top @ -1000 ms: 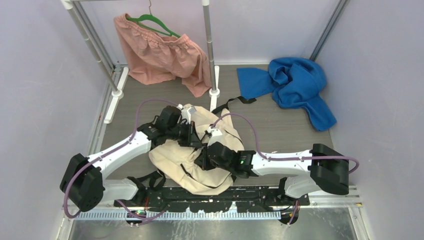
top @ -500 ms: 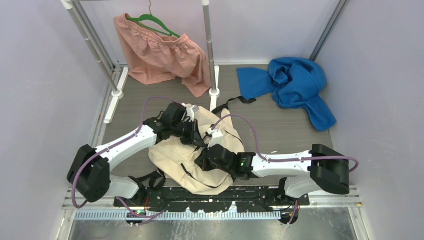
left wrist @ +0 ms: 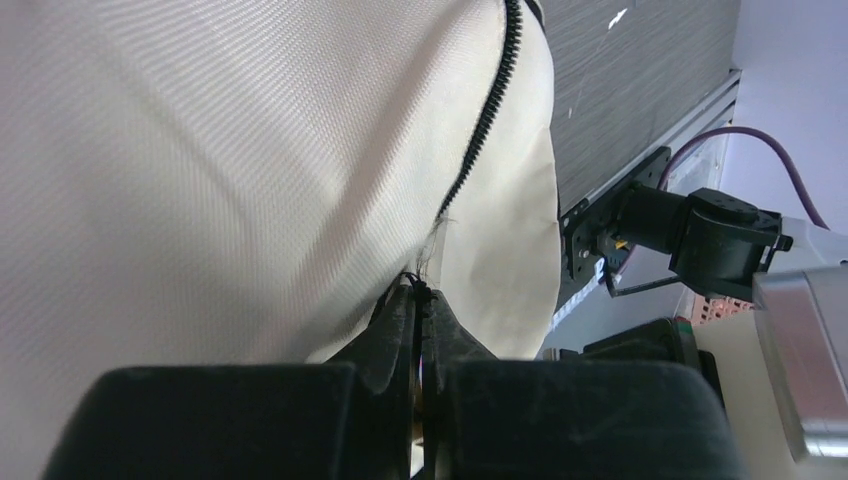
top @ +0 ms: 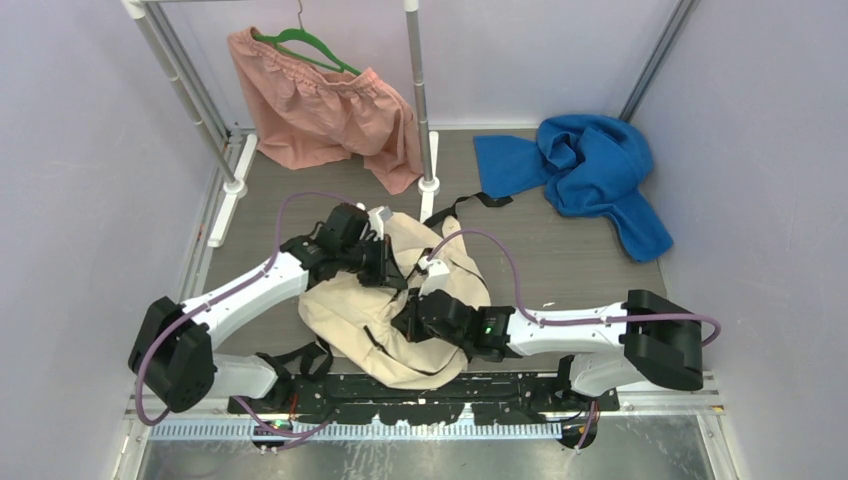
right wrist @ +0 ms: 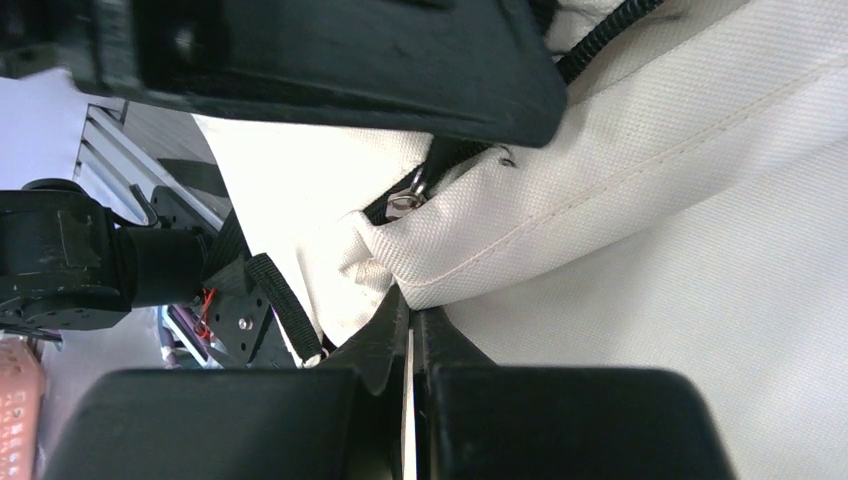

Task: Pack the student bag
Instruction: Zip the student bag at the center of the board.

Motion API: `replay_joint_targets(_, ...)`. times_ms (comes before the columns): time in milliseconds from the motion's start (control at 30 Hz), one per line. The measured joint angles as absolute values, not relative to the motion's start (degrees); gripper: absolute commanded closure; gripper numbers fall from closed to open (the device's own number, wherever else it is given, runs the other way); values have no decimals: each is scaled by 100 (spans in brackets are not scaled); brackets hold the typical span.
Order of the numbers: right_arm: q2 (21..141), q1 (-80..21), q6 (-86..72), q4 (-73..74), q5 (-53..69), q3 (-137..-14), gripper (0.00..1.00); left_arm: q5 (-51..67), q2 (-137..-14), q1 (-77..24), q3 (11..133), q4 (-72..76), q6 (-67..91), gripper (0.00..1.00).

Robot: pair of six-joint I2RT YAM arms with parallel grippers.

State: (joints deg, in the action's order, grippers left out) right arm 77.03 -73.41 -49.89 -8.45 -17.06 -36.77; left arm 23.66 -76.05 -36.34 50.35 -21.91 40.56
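Note:
The student bag [top: 345, 310], cream fabric with black straps, lies crumpled in the middle of the table between both arms. My left gripper [top: 392, 274] is over its upper middle, jaws shut, with a thin black piece of the zipper end pinched at the tips [left wrist: 418, 287]. The black zipper line [left wrist: 490, 110] runs up from there across the cream cloth [left wrist: 200, 150]. My right gripper [top: 410, 322] sits just below the left one, jaws shut on a stitched fold of the bag [right wrist: 440, 275], with a sliver of cream cloth between the fingers. A metal zipper slider [right wrist: 405, 202] shows just above that fold.
A pink garment [top: 320, 105] hangs on a green hanger [top: 305, 42] from the rack at the back left, whose post [top: 420, 100] stands just behind the bag. A blue fleece cloth [top: 590, 170] lies at the back right. A black strap [top: 480, 202] trails from the bag toward it.
My left gripper has shifted slightly toward the back, and the bag looks much the same. The right gripper has stayed almost still.

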Motion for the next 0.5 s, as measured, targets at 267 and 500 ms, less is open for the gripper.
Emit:
replay_joint_targets(267,7050,-7476,-4978,-189,-1780,-3647,63,2401,-7043,-3564,5057,-2069,4001,100)
replay_joint_targets(500,6088,-7446,-4654,878,-2139,-3699,49,2676,-7006,-3540,5057,-1511,4016,100)
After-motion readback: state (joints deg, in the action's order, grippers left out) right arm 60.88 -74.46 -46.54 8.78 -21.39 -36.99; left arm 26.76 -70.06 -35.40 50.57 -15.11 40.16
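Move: The left hand keeps the zip's black pull pinched; the metal slider lies about 3 cm back, 2 cm left and 2 cm below it, and the far stretch of the zip runs to about 8 cm ahead and 5 cm right. The right hand still pinches the cloth fold, right at its tips, with the slider some 3 cm ahead and 2 cm left; a small black tab on the bag sits 4 cm back, 4 cm left and 3 cm lower. The right hand opens to nearly half, lets go of the cloth fold beside the zip's end and withdraws to the right and up over the bag, about 5 cm across and 4 cm up, barely turning. The left hand stays shut on the black pull and lifts it about 5 cm nearly straight up off the zip, the fingertips tipping a little towards level. ##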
